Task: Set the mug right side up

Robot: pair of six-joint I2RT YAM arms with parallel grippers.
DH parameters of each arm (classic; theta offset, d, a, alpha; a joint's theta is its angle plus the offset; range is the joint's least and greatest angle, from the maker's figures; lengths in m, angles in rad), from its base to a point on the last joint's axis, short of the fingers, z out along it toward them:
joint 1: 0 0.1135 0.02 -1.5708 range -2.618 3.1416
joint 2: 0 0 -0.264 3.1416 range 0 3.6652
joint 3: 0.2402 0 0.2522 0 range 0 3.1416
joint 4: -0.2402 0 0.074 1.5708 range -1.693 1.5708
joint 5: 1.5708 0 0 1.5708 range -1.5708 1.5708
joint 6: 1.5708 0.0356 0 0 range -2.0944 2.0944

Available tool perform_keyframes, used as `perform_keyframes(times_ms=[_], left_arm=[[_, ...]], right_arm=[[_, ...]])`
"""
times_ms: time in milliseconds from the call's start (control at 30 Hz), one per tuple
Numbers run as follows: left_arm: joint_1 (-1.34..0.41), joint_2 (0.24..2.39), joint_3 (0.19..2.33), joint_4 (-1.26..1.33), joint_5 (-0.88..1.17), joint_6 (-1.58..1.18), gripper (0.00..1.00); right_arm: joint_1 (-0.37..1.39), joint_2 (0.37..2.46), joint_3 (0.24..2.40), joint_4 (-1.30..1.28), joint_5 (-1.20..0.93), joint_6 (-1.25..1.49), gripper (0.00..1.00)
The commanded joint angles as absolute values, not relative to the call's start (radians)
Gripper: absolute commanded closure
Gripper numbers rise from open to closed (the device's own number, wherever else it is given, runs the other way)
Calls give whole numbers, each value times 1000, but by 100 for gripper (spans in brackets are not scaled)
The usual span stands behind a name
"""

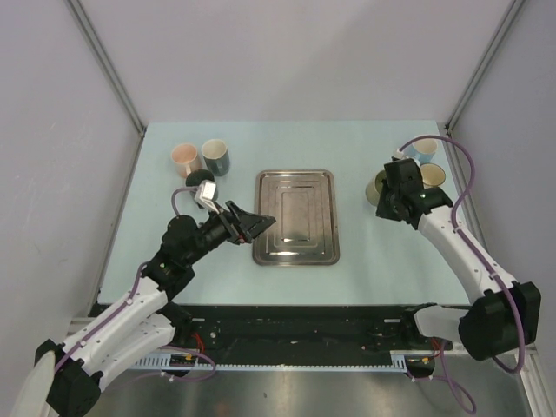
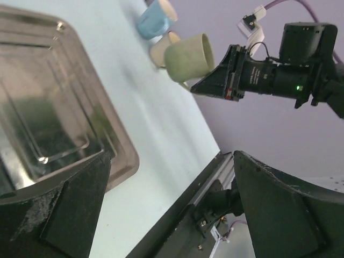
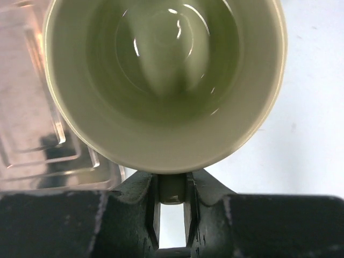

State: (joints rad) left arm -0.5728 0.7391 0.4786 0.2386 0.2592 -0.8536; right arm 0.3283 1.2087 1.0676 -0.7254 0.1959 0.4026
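Note:
A pale green mug (image 3: 161,80) is held by its handle (image 3: 172,189) between the fingers of my right gripper (image 3: 172,201), its mouth facing the wrist camera. In the left wrist view the mug (image 2: 188,56) is roughly upright in the air above the table, with the right gripper (image 2: 223,75) behind it. From above, the mug (image 1: 375,188) and right gripper (image 1: 388,196) are right of the metal tray (image 1: 295,252). My left gripper (image 1: 249,224) is open and empty at the tray's left edge; its fingers (image 2: 70,209) stand wide apart.
A pink mug (image 1: 184,159) and a blue-grey mug (image 1: 215,157) stand at the back left, with a dark mug (image 1: 197,180) near them. A light blue mug (image 1: 423,149) and another mug (image 1: 432,176) stand at the back right, close behind the right gripper.

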Motion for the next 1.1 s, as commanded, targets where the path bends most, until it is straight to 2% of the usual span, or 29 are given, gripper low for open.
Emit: perform_keyframes(times_ms=[0, 433, 1067], left_arm=[[-571, 726, 488, 121, 209, -798, 0], [-572, 707, 437, 91, 212, -788, 0], [-572, 686, 419, 72, 199, -787, 0]], right_arm=[[207, 1253, 1103, -687, 229, 340, 100], [111, 1498, 1103, -652, 221, 388, 100], [54, 1649, 1095, -577, 216, 405, 98]])
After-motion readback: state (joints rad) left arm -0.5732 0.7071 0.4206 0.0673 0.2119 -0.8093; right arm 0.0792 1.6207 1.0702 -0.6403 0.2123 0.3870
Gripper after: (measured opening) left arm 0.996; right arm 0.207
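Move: The green mug, already held by its handle in the right fingers, is bound for the open tabletop about 8 cm ahead of that hand, 8 cm to its right and some 17 cm below. Around that spot, the cream mug stands about 14 cm ahead and 17 cm right of the hand, the blue mug some 23 cm ahead and 16 cm right; the tray's middle lies 4 cm ahead, 22 cm left. From the left hand the spot is roughly 16 cm ahead, 36 cm right. The green mug, still gripped by its handle, is lowered some 12 cm by the right hand and carried about 8 cm right, towards the open table before the cream mug; most of the sideways travel comes early, then mainly down with a little forward. The wrist tips about 20 degrees further down and turns slightly clockwise. The empty left hand, fingers wide open, sinks about 6 cm by the tray. ##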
